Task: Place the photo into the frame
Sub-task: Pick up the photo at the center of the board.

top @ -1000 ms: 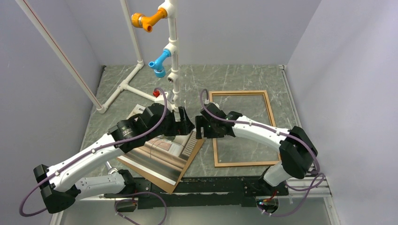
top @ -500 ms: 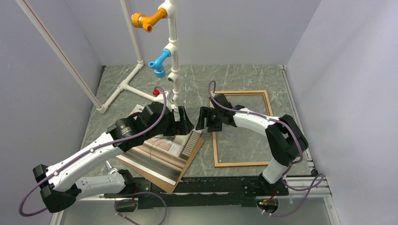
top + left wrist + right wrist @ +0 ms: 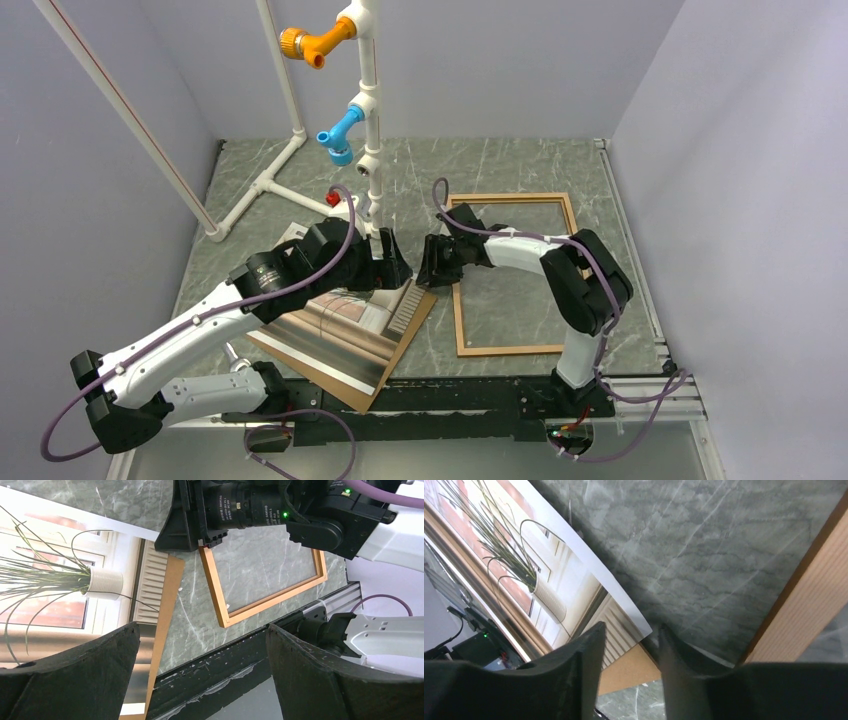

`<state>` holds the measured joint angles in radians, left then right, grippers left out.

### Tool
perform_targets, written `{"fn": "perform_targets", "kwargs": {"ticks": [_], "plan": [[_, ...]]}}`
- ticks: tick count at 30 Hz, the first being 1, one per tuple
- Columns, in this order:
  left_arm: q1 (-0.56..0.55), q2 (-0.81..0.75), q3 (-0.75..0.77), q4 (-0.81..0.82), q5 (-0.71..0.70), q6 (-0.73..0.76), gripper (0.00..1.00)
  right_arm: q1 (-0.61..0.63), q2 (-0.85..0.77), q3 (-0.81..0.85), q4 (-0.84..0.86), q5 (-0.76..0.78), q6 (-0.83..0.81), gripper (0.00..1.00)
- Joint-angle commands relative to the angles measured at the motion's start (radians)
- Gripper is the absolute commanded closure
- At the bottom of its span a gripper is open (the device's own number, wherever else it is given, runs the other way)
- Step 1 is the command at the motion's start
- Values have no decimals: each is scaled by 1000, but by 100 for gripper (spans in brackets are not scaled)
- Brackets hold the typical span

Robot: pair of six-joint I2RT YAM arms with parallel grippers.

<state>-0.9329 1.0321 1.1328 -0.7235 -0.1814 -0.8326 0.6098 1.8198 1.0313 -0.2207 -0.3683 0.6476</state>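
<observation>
The photo (image 3: pixel 350 325), a print of a spiky potted plant, lies face up on a brown backing sheet (image 3: pixel 414 316) left of centre. It also shows in the left wrist view (image 3: pixel 60 580) and the right wrist view (image 3: pixel 549 580). The frame (image 3: pixel 510 198) lies flat to its right, empty, and its wooden rail shows from both wrists (image 3: pixel 212 587) (image 3: pixel 819 610). My right gripper (image 3: pixel 430 268) sits low at the photo's right corner. Its jaws (image 3: pixel 629 652) stand narrowly apart with that corner in the gap. My left gripper (image 3: pixel 392 270) hovers above the same end, wide open (image 3: pixel 202 672) and empty.
A white pipe stand (image 3: pixel 368 120) with orange, blue and red fittings rises at the back, close behind both grippers. A black rail (image 3: pixel 470 395) runs along the near table edge. Grey walls close in both sides.
The right gripper's jaws have narrowed around the photo's corner, and the right arm's elbow has swung in toward the frame. The left arm and the photo have not moved.
</observation>
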Motion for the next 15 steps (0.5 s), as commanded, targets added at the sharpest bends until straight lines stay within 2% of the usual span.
{"fn": "perform_targets", "kwargs": {"ticks": [1, 7, 15], "plan": [[3, -6, 39, 4, -1, 7, 1, -7, 32, 16, 62, -19, 4, 60], [2, -4, 43, -4, -6, 9, 1, -19, 24, 11, 57, 0, 10, 99], [3, 19, 44, -13, -15, 7, 1, -18, -127, 1, -8, 34, -8, 100]]}}
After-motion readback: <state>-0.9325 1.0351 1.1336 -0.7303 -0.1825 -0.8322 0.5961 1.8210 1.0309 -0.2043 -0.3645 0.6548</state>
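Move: The photo's far right corner already sits between my right fingertips, barely 1 cm below them; the photo's middle is about 17 cm to the left and 6 cm back. The backing board's corner peeks out some 2 cm back and 2 cm to the right, and the frame's left bar stands level with my right hand, about 6 cm to its right. From my left hand that photo corner lies roughly 7 cm ahead, 6 cm right and 24 cm below. I shut my right fingers from about half open to fully closed on the photo's corner, sinking scarcely 1 cm onto it and edging slightly forward as they come together. With the photo's edge pinched between the tips, I then rise back by about 1 cm, the wrist hardly turning. ##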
